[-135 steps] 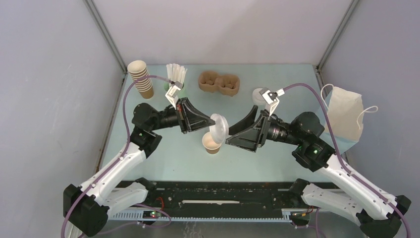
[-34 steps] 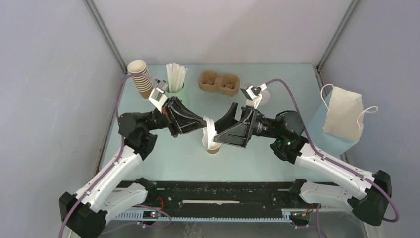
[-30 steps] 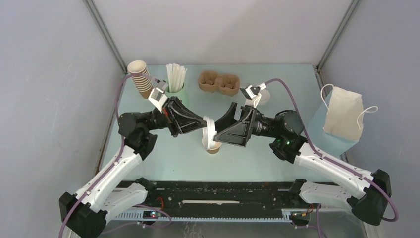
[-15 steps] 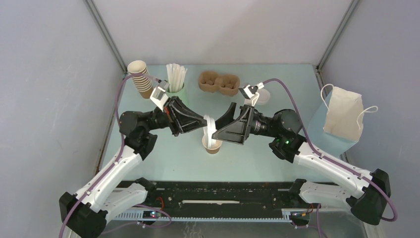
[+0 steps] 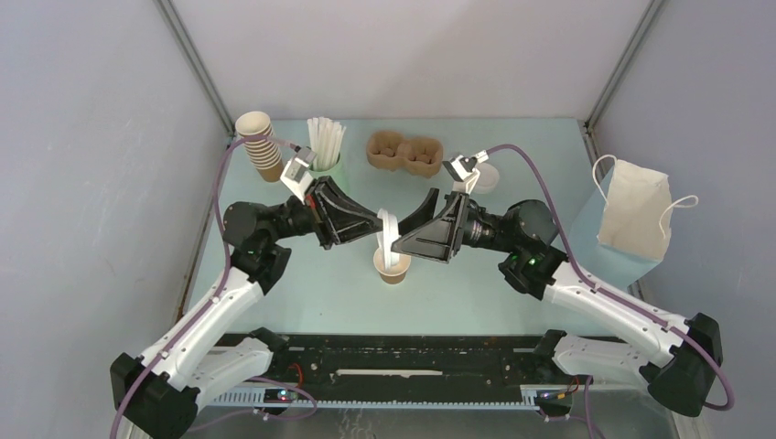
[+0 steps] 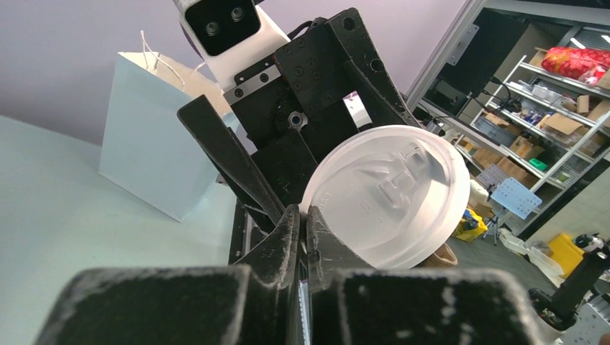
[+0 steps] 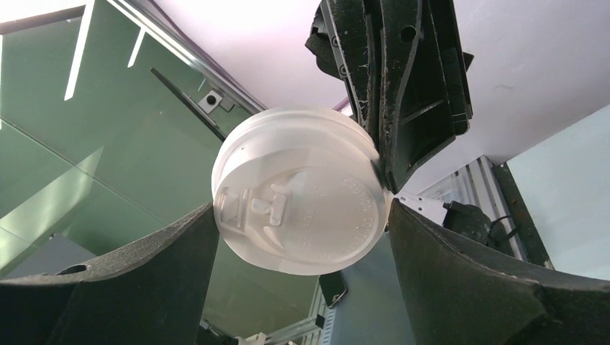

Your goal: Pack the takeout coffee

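A small brown paper cup [image 5: 393, 268], the takeout coffee without its lid, stands open in the middle of the table. High above it the round white lid [image 5: 387, 236] hangs on edge. My left gripper [image 5: 378, 227] is shut on the lid's rim; the left wrist view shows both fingers pinching the lid [image 6: 388, 192] at its edge, at the left gripper [image 6: 303, 215]. My right gripper [image 5: 399, 242] faces it, open. In the right wrist view its fingers stand either side of the lid [image 7: 302, 198], close to the rim, around the right gripper [image 7: 302, 215].
At the back stand a stack of lidless brown cups [image 5: 261, 144], a mint-green cup of white straws [image 5: 326, 146], a pulp carrier [image 5: 405, 153] and spare white lids [image 5: 484, 177]. A pale paper bag [image 5: 635, 216] stands at the right edge.
Both grippers and the lid have shifted slightly to the left, above the cup. The right gripper's fingers have drawn a little closer to the lid's rim.
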Robot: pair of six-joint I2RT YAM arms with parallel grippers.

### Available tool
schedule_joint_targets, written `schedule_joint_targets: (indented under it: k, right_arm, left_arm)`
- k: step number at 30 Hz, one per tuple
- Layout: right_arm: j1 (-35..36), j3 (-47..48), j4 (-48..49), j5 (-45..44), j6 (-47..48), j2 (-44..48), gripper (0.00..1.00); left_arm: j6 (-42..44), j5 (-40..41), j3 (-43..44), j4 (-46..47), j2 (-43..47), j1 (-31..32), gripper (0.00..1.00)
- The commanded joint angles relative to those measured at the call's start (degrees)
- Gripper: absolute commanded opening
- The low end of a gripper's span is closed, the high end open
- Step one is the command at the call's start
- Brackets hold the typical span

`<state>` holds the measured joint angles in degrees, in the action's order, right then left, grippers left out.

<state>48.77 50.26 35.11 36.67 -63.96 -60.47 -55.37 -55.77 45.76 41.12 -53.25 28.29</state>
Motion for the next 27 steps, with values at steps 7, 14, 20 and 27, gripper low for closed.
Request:
schedule_joint_targets:
  k: [7,14,20,27]
  right_arm:
    - [-1.22,0.28,-0.94,-0.10,0.10,1.38,0.91]
    - [-2.48,-0.59,0.75,0.18,-1.50,1.65,0.90]
    - [-4.82,-2.54,2.20,0.79,-3.36,1.86,0.89]
    - [-7.43,-3.50,-0.85,1.70,-2.38,2.90,0.89]
  left_arm:
    - [3.59,2.31,0.03,-3.83,-0.36,-1.39,0.27]
    - [6.08,3.32,0.88,-8.18,-0.45,-1.65,0.44]
    - [6.89,3.81,1.04,-9.41,-0.16,-2.38,0.59]
    - [8.61,5.25,1.49,-12.54,1.75,-6.08,0.86]
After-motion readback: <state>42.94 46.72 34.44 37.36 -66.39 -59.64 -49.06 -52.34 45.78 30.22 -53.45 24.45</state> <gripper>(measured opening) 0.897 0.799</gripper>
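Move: The lid stands on edge between the two hands. The left fingers pinch its forward rim, so its middle is about 3 cm back from the left hand, 1 cm right and 2 cm up. For the right hand it already sits between the spread fingers, about 1 cm left. The open cup stands on the table, from the left hand some 11 cm ahead, 2 cm right and 38 cm down; from the right hand some 13 cm ahead, 39 cm down. Forward and down by about 5 cm, the left hand opens wide as it goes, letting go of the lid's rim and turning slightly counter-clockwise. The right hand keeps its wide grip across the lid and carries it forward and down too, roughly 4 cm in all, drawing it about 1 cm rightward away from the left fingers in the latter part. ##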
